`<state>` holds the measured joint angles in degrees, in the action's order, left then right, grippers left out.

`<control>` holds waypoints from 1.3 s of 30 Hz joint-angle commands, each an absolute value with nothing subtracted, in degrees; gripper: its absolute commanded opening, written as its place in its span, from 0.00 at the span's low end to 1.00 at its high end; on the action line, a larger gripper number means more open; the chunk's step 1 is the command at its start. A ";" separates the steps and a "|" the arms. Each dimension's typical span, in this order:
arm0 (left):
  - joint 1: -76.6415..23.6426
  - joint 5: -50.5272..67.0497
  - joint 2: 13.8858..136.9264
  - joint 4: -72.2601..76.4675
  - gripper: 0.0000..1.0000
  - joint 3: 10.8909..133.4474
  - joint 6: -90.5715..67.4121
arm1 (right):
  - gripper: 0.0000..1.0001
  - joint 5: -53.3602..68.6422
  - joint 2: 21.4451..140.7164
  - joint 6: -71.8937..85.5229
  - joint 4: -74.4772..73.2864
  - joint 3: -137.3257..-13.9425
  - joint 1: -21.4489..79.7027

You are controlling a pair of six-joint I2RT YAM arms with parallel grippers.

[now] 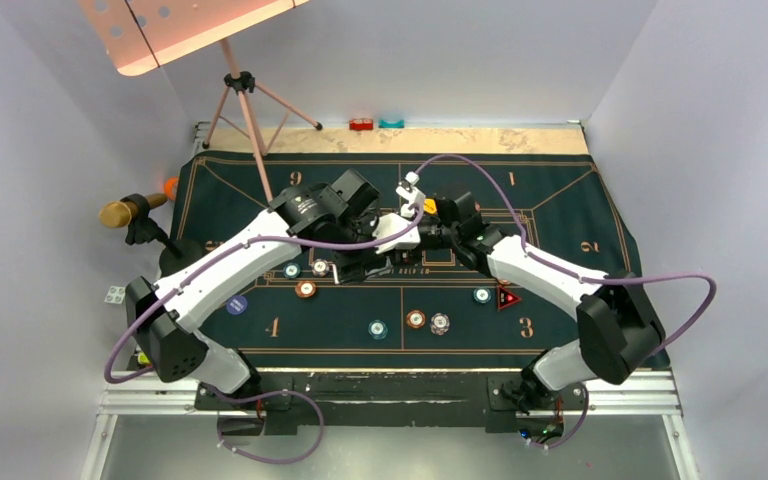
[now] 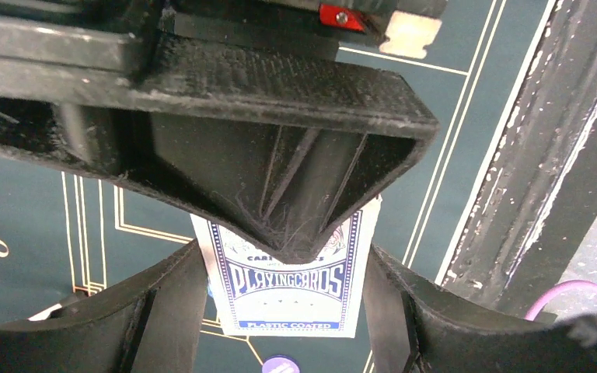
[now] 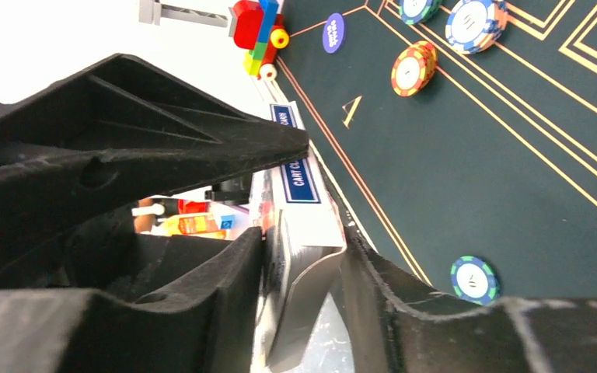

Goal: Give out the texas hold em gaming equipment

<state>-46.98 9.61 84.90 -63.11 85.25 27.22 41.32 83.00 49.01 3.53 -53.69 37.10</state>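
A blue-and-white playing-card box (image 2: 288, 287) hangs over the green mat, gripped across its width by my left gripper (image 2: 284, 311), which is shut on it. My right gripper (image 3: 303, 280) has come in from the other side. Its fingers press on both sides of the box's (image 3: 299, 210) open end, where a flap sticks out. On the mat lie teal chips (image 1: 378, 328) (image 1: 482, 295), orange chips (image 1: 305, 289) (image 1: 415, 319), a white-red chip (image 1: 440, 323), a blue disc (image 1: 237, 305) and a red triangle marker (image 1: 506, 297).
The green gold-lined mat (image 1: 580, 220) covers the table. A tripod (image 1: 245, 95) stands at the back left and a microphone (image 1: 130, 212) at the left edge. Small red (image 1: 361, 124) and teal (image 1: 391, 123) blocks sit beyond the mat's far edge.
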 commanded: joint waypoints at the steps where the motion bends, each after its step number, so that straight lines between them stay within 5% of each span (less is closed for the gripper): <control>1: -46.77 7.92 85.11 -61.88 0.03 88.62 28.28 | 0.37 44.75 83.33 50.17 8.04 -56.28 37.22; 4: -46.76 6.76 85.57 -62.06 0.20 89.32 28.48 | 0.20 45.17 83.09 50.36 8.34 -55.91 37.14; 5: -46.78 6.02 85.77 -62.56 0.40 89.71 28.65 | 0.16 45.13 82.92 50.44 8.42 -55.82 37.12; 7: -46.78 4.30 86.69 -64.71 0.97 91.59 29.70 | 0.09 45.15 82.73 50.75 8.61 -55.66 36.90; 14: -43.63 9.30 82.61 -65.72 1.00 94.74 30.21 | 0.07 46.03 82.15 51.51 9.62 -55.76 35.56; 25: -34.95 27.46 68.26 -52.93 1.00 73.79 30.28 | 0.07 47.90 82.01 53.03 10.17 -58.75 34.60; 33: -35.00 19.46 70.18 -42.01 1.00 71.08 30.50 | 0.08 47.97 81.62 58.50 15.37 -58.23 34.79; 39: -35.02 23.35 72.81 -48.29 1.00 75.17 34.00 | 0.08 47.90 81.55 60.97 17.26 -58.19 34.80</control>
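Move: The left hand still grips the card deck by its side edges, the deck's middle lying about 1 cm right of and 2 cm below its hand point. From the right hand, whose half-open fingers straddle the deck's faces, that middle is roughly 2 cm left and 1 cm down. On the table some 18 cm below the left hand are the green chip, 8 cm back and 4 cm right; the white chips, 6 cm ahead and 6 cm left; and the orange chips, 1 cm ahead and 9 cm left. Inward over the deck's faces the right fingers close and pinch it, then lift it about 4 cm, edging forward. Once they have hold, the left fingers open wide and let go; the left hand goes forward, then up and left to about 6 cm higher, sinks back some 4 cm and comes forward again beside the deck, its fingers tilted roughly 15 degrees more to the right. ##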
